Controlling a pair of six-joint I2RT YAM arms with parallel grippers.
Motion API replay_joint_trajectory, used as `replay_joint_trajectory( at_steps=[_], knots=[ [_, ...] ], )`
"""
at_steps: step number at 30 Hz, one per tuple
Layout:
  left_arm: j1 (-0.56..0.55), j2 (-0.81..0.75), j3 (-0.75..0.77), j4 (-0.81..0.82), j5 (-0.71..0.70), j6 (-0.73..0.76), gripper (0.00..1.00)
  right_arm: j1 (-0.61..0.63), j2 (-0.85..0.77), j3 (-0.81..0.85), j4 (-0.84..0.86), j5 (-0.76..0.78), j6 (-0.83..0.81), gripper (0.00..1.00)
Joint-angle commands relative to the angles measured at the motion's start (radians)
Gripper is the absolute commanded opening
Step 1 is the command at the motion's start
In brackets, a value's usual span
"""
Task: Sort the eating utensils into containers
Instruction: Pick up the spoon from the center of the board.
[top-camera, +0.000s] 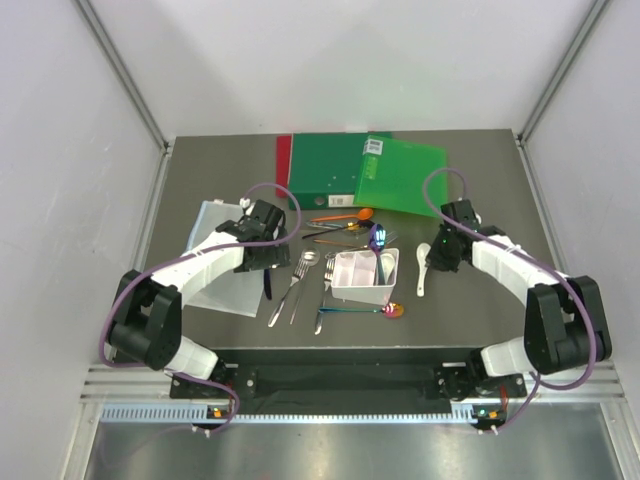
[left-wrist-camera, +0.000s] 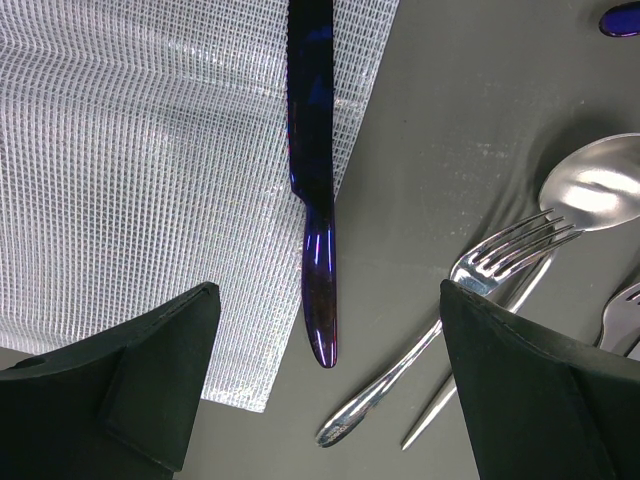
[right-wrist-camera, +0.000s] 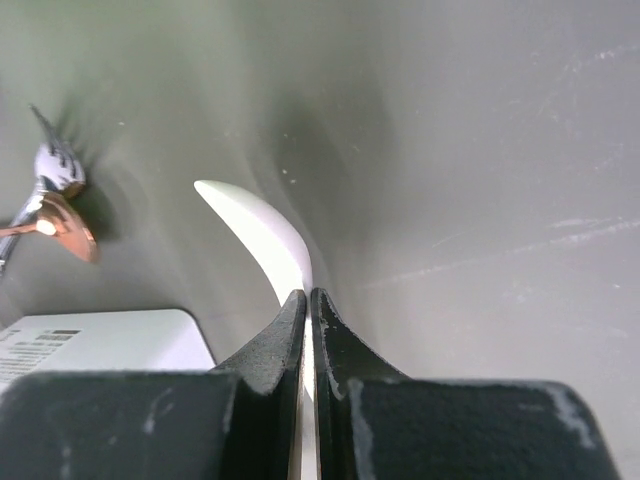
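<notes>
My left gripper (left-wrist-camera: 328, 292) is open, hovering over the handle end of a dark blue knife (left-wrist-camera: 315, 190) that lies partly on the clear mesh sheet (left-wrist-camera: 150, 170). In the top view this gripper (top-camera: 272, 252) is left of the white divided bin (top-camera: 352, 290), which holds some utensils. Silver forks and a spoon (top-camera: 297, 283) lie between them. My right gripper (right-wrist-camera: 308, 296) is shut on a white spoon (right-wrist-camera: 262, 230), right of the bin (right-wrist-camera: 100, 340) and close over the table. More utensils, including an orange spoon (top-camera: 345, 216), lie behind the bin. A rainbow spoon (top-camera: 362, 311) lies in front of it.
Green and red folders (top-camera: 370, 170) lie flat at the back of the table. The clear sheet (top-camera: 222, 265) covers the left part. In the left wrist view, a silver fork (left-wrist-camera: 440, 330) and a silver spoon (left-wrist-camera: 595, 190) lie just right of the knife.
</notes>
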Motion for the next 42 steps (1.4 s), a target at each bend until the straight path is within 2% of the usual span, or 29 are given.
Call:
replay_joint_trajectory(
  at_steps=[1, 14, 22, 33, 42],
  knots=[
    [-0.005, -0.030, 0.003, 0.016, -0.013, -0.013, 0.95, -0.008, 0.029, 0.038, -0.014, 0.010, -0.018, 0.00],
    [-0.005, -0.007, 0.015, 0.018, -0.008, -0.012, 0.95, -0.008, -0.018, 0.063, 0.027, 0.020, -0.081, 0.00],
    [-0.006, -0.004, 0.015, 0.013, -0.016, -0.009, 0.95, -0.007, -0.164, 0.038, 0.081, 0.031, -0.121, 0.00],
    [-0.005, 0.012, 0.024, 0.011, -0.019, -0.009, 0.95, -0.007, -0.400, 0.074, 0.056, -0.087, -0.179, 0.00],
    [-0.009, 0.004, 0.026, 0.008, -0.025, -0.009, 0.95, 0.029, -0.491, 0.094, 0.134, -0.190, -0.163, 0.00]
  ],
)
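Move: The right hand already has the white spoon pinched, a few centimetres above the board. The white container stands about 13 cm to its left and 3 cm nearer the base, a little lower. The rainbow spoon lies roughly 14 cm left and 10 cm back; the green folder is some 19 cm ahead and 5 cm left. From the idle left hand, the white container lies about 20 cm to the right and 2 cm back. The right hand keeps pinching the white spoon and lifts it about 15 cm, fingers tilting some 30 degrees forward-up. ##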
